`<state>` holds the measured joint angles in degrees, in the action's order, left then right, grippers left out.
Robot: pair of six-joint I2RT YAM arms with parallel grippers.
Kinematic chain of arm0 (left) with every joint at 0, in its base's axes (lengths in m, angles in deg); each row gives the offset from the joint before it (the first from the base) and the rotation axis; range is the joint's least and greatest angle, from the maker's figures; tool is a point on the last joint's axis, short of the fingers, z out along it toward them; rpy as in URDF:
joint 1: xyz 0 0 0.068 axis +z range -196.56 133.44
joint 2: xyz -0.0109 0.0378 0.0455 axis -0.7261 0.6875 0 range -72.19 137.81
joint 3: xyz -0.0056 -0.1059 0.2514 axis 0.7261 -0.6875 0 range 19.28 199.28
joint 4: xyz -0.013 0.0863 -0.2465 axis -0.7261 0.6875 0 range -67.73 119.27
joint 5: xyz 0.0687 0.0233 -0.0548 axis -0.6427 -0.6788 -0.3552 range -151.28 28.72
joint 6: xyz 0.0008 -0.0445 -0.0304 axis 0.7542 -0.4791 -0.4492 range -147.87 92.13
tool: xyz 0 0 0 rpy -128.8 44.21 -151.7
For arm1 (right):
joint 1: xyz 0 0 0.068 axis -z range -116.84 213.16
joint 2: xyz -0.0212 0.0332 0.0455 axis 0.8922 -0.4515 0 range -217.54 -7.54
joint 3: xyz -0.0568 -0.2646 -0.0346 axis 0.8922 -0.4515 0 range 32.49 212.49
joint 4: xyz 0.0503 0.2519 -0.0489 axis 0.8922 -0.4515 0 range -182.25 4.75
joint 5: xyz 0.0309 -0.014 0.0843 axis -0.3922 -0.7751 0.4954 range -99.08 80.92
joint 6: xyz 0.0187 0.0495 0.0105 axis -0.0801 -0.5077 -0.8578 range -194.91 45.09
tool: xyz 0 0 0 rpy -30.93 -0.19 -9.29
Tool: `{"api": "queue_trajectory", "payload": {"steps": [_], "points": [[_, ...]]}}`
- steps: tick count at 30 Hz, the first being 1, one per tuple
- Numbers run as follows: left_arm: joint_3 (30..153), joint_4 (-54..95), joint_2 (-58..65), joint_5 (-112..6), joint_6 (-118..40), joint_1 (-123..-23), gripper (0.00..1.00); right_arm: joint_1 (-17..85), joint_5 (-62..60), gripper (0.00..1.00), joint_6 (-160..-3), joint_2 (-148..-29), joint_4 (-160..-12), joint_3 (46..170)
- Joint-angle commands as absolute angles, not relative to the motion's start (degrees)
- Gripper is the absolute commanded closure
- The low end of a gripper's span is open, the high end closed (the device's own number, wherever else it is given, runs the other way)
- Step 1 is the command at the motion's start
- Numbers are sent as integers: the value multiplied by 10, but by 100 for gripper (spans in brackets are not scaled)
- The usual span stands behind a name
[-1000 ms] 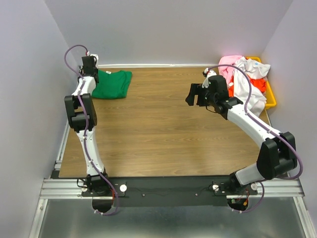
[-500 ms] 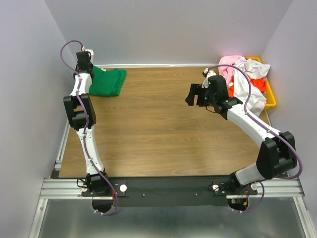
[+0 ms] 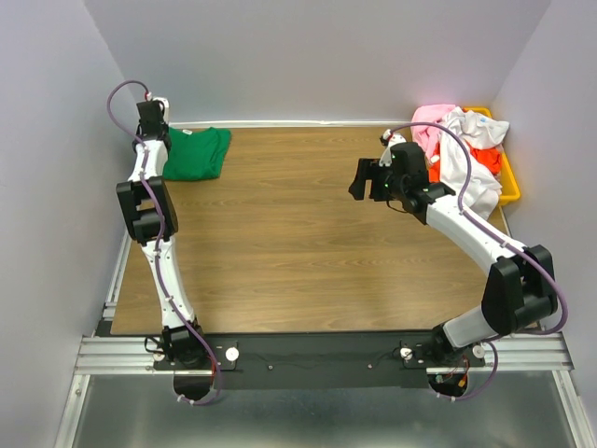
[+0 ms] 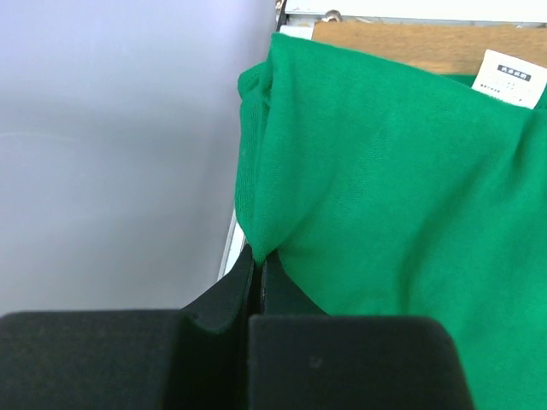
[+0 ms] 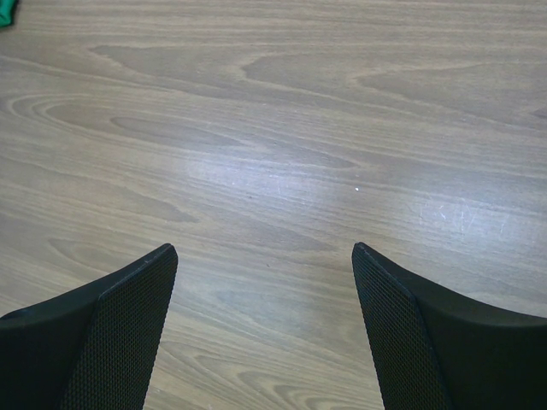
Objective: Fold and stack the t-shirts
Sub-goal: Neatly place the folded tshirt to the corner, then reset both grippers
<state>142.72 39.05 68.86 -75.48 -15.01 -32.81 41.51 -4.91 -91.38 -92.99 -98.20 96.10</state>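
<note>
A folded bright green t-shirt (image 3: 197, 153) lies at the table's far left corner, its white neck label (image 4: 511, 77) showing in the left wrist view. My left gripper (image 4: 257, 254) is shut on the edge of the green t-shirt (image 4: 385, 196), pinching a fold at the table's left edge. In the top view the left gripper (image 3: 154, 131) is by the left wall. Pink, white and orange-red t-shirts (image 3: 459, 149) are heaped in a bin at the far right. My right gripper (image 5: 265, 256) hovers open over bare wood, empty; in the top view the right gripper (image 3: 366, 177) is right of centre.
A yellow-orange plastic bin (image 3: 508, 177) holds the heap at the far right edge. Lilac walls close in the table on the left, back and right. The wooden table (image 3: 298, 243) stretches between the two arms.
My left gripper has dragged the green t-shirt leftward and toward the back corner, next to the wall. The right arm has stayed where it was.
</note>
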Motion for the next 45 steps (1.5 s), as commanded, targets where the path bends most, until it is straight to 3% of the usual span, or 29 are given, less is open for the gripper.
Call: {"api": "queue_trajectory", "payload": {"steps": [1,2,3,6,7,15,19,28,45], "points": [[1460,387,693,-774,-156,-320,100,413,-42,11,-913,-941,-983,957],[1462,388,691,-780,-160,-321,86,413,-43,10,-913,-941,-983,956],[1462,387,685,-789,-169,-321,53,414,-43,10,-912,-942,-983,955],[1443,371,655,-810,-192,-321,13,413,-46,9,-910,-937,-983,954],[1436,366,646,-815,-192,-321,10,413,-47,9,-910,-936,-983,954],[1339,338,502,-838,-300,-325,7,413,-72,9,-910,-917,-982,951],[1177,275,364,-825,-347,-352,7,413,-83,9,-906,-907,-979,946],[923,225,153,-931,-369,-575,7,413,-139,8,-894,-860,-976,922],[751,200,2,-806,-483,-809,8,413,-219,8,-923,-781,-961,820]]}}
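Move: At the left hand, the shut fingers still pinch the left edge of the folded green t-shirt; its middle lies about 13 cm to the right, 2 cm back and 3 cm lower. The table's far left corner, where it is being laid, is some 7 cm ahead and 2 cm to the right, and the shirt's white tag about 13 cm right and 6 cm ahead. From the open, empty right hand, the shirt's middle is roughly 60 cm left, 20 cm ahead and 10 cm below. Letting go of the shirt's left edge, the left fingers spring wide open; the hand climbs and draws back, then sweeps right and farther back, away from the shirt, ending about 38 cm right, 24 cm back and 17 cm up. Its fingers tip up some 25 degrees and swing clockwise. The right hand, open and empty, later eases about 6 cm right and slightly back. ##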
